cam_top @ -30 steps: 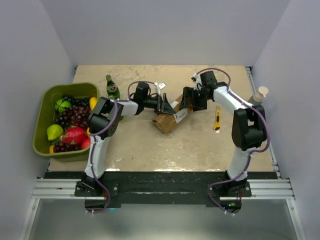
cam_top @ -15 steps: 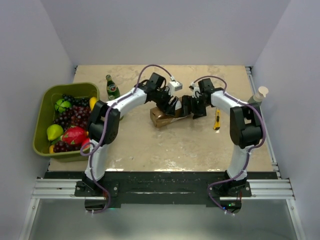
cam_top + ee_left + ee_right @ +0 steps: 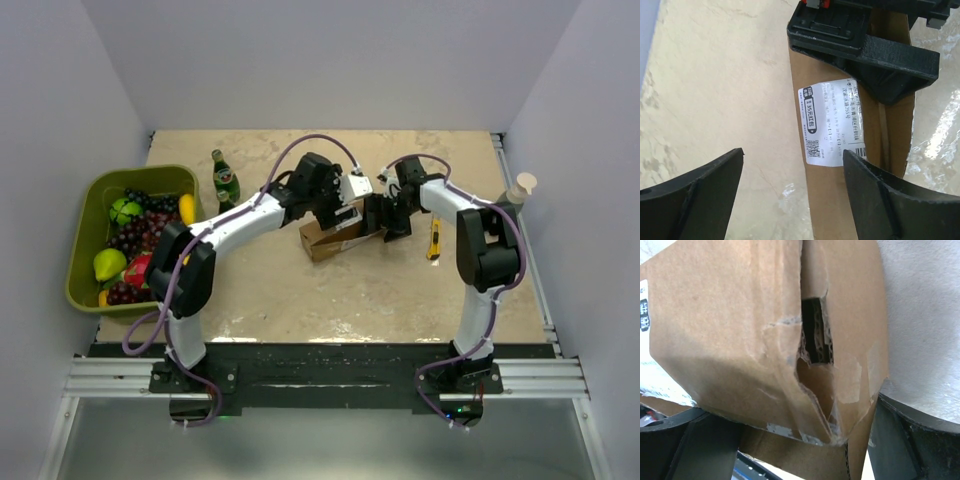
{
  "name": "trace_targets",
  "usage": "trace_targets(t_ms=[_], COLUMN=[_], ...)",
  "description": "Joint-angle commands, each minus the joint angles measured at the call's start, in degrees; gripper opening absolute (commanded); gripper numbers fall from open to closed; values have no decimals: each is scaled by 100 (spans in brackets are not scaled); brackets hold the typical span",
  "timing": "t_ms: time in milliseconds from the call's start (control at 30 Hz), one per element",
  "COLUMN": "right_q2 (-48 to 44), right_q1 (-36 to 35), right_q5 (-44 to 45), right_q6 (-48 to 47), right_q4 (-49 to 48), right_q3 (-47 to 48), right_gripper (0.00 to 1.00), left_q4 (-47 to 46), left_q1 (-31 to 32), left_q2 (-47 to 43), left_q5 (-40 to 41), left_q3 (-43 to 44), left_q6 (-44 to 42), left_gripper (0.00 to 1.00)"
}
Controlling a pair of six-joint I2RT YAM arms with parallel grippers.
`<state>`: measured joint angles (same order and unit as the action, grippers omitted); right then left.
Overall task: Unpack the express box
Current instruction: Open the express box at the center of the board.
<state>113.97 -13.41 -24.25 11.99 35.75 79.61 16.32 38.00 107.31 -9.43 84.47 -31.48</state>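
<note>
The express box [image 3: 325, 240], a brown carton with a white label [image 3: 832, 122], lies mid-table, pointing up to the right. My right gripper [image 3: 385, 218] is shut on its right end. In the right wrist view that end [image 3: 730, 320] fills the space between the fingers, and its taped flap is torn, with a dark gap [image 3: 815, 335] showing corrugated card. My left gripper [image 3: 345, 210] hovers over the box, open. In the left wrist view its fingers [image 3: 695, 192] stand wide apart, one over bare table and one over the box. The right gripper's black fingers [image 3: 890, 65] show at the box's far end.
A slim yellow utility knife [image 3: 434, 240] lies just right of the right gripper. A green bin [image 3: 85, 200] of fruit stands at the left, with a green bottle [image 3: 225, 178] beside it. A pale object [image 3: 520, 190] stands at the table's right edge.
The left arm rose and its gripper turned over the box, and its jaws widened. The box came down from a tilted, lifted pose to lie flat. The right gripper stayed on its end.
</note>
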Motion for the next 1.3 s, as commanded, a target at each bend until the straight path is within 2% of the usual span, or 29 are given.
trace_targets(t_ms=[0, 133, 267, 433, 600, 667, 733, 833, 967, 1033, 1100, 1200, 1233, 1267], right_q2=[152, 134, 187, 222, 195, 160, 134, 108, 143, 143, 152, 151, 143, 151], right_q1=[23, 31, 23, 31, 23, 23, 31, 31, 23, 31, 23, 23, 31, 23], right_q5=[-18, -106, -124, -176, -256, -299, -413, -475, -519, -554, -624, -616, -607, -607], right_q6=[216, 357, 357, 383, 444, 480, 602, 717, 735, 787, 822, 823, 823, 814], right_q4=[222, 143, 125, 125, 134, 134, 108, 64, 73, 64, 46, 46, 46, 46], right_q3=[195, 169, 221, 300, 265, 204, 116, 19, 19, 37, 37, 10, -16, -25], right_gripper=[89, 90, 91, 91, 91, 91, 91, 91, 91, 92, 92, 92, 92, 92], left_q4=[-225, 415, 741, 810, 680, 662, 671, 610, 540, 504, 539, 626, 766, 803], left_q1=[-38, -29, 15, 85, 94, 103, 146, 278, 428, 532, 638, 630, 621, 612], left_q2=[-210, -52, -140, 139, 457, 528, 581, 537, 449, 423, 475, 580, 624, 642], left_q5=[-322, -1259, -1535, -913, -534, -472, -402, -121, 266, 432, 600, 382, 311, 267], left_q3=[-53, 342, 237, 192, 299, 316, 307, 228, 53, -18, -132, -98, -27, 104], left_q6=[-412, -104, 221, 398, 284, 196, -14, -374, -832, -999, -1070, -921, -782, -693], left_gripper=[83, 83, 83, 83, 74, 66, 53, 46, 49, 61, 62, 45, 28, 24])
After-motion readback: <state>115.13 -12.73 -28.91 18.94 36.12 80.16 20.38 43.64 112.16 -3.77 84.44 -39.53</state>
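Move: The left hand, open, hangs over the express box. The free edge of its labelled flap lies about 3 cm back, 2 cm to the right and 8 cm below. The box's right end, between the right hand's open fingers, is some 8 cm right of the left hand, 2 cm ahead and 10 cm below. From the right hand, the flap edge lies about 7 cm left, 1 cm back and 2 cm higher. The left hand sinks about 5 cm and eases back 3 cm onto the labelled flap's edge, half closing its fingers. ##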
